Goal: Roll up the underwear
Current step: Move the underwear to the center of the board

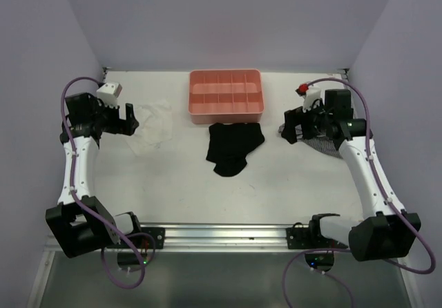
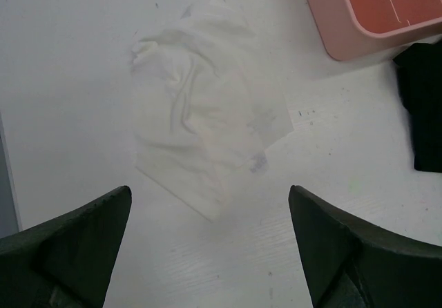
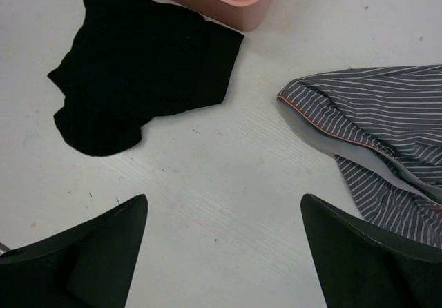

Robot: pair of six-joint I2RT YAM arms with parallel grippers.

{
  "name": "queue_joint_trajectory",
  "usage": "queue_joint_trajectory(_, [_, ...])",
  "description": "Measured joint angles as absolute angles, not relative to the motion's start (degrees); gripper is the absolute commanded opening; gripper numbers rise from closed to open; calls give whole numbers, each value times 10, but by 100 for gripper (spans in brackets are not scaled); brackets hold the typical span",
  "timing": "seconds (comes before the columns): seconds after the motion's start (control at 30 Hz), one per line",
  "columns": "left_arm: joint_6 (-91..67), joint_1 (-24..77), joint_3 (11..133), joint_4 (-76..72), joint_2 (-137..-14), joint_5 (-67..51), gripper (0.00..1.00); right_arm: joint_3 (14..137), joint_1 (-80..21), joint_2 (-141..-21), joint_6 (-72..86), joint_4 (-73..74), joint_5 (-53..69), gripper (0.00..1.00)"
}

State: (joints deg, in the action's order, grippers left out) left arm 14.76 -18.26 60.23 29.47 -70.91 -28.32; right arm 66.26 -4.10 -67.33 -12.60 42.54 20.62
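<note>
The black underwear [image 1: 233,147] lies crumpled on the white table just in front of the pink tray [image 1: 226,96]. It also shows in the right wrist view [image 3: 138,66] and at the right edge of the left wrist view [image 2: 423,108]. My left gripper [image 1: 130,119] is open and empty, held above the table at the left, apart from the underwear. My right gripper [image 1: 288,132] is open and empty, held above the table to the right of the underwear, not touching it.
A thin white cloth [image 1: 155,125] lies crumpled beside my left gripper; it also shows in the left wrist view [image 2: 200,114]. A grey striped cloth [image 3: 387,135] lies under my right arm. The pink tray has several compartments. Purple walls enclose the table.
</note>
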Motion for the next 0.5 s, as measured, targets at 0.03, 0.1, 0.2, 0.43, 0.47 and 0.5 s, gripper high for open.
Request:
queue_joint_trajectory(0.03, [148,-183,602,295,-709,-284,100,663,-41,-682,-122,422,210,94])
queue_joint_trajectory(0.1, [148,-182,602,293,-709,-287,100,659,-42,-702,-106,406,220,85])
queue_joint_trajectory(0.2, [147,-182,602,291,-706,-300,100,625,-49,-734,-64,343,228,70])
queue_joint_trajectory(0.43, [140,-182,602,269,-680,-335,100,575,-114,-834,51,207,215,65])
queue_joint_trajectory(0.47, [140,-182,602,268,-677,-339,100,575,-121,-846,59,192,213,65])
queue_joint_trajectory(0.5, [140,-182,602,265,-675,-342,100,572,-130,-861,68,174,208,65])
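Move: The black underwear lies with its middle about 17 cm to the right hand's left and some 5 cm farther out, roughly 20 cm below. The pink divided box stands just beyond the underwear, its middle about 23 cm ahead of that hand and 19 cm to its left; the striped cloth lies about 14 cm to the hand's right and 11 cm ahead. From the left hand the underwear is about 32 cm to the right and 2 cm farther out. The right hand swoops down about 10 cm while going left some 7 cm and forward about 5 cm, towards the near right edge of the underwear, speeding up from rest and tilting about 15 degrees so its left side rises and the fingers point a little more steeply down, while they close from wide open to about two thirds without touching the cloth. The left hand, empty and wide open, starts late and rises about 3 cm with a small shift to the right, its fingers tipping up slightly. ##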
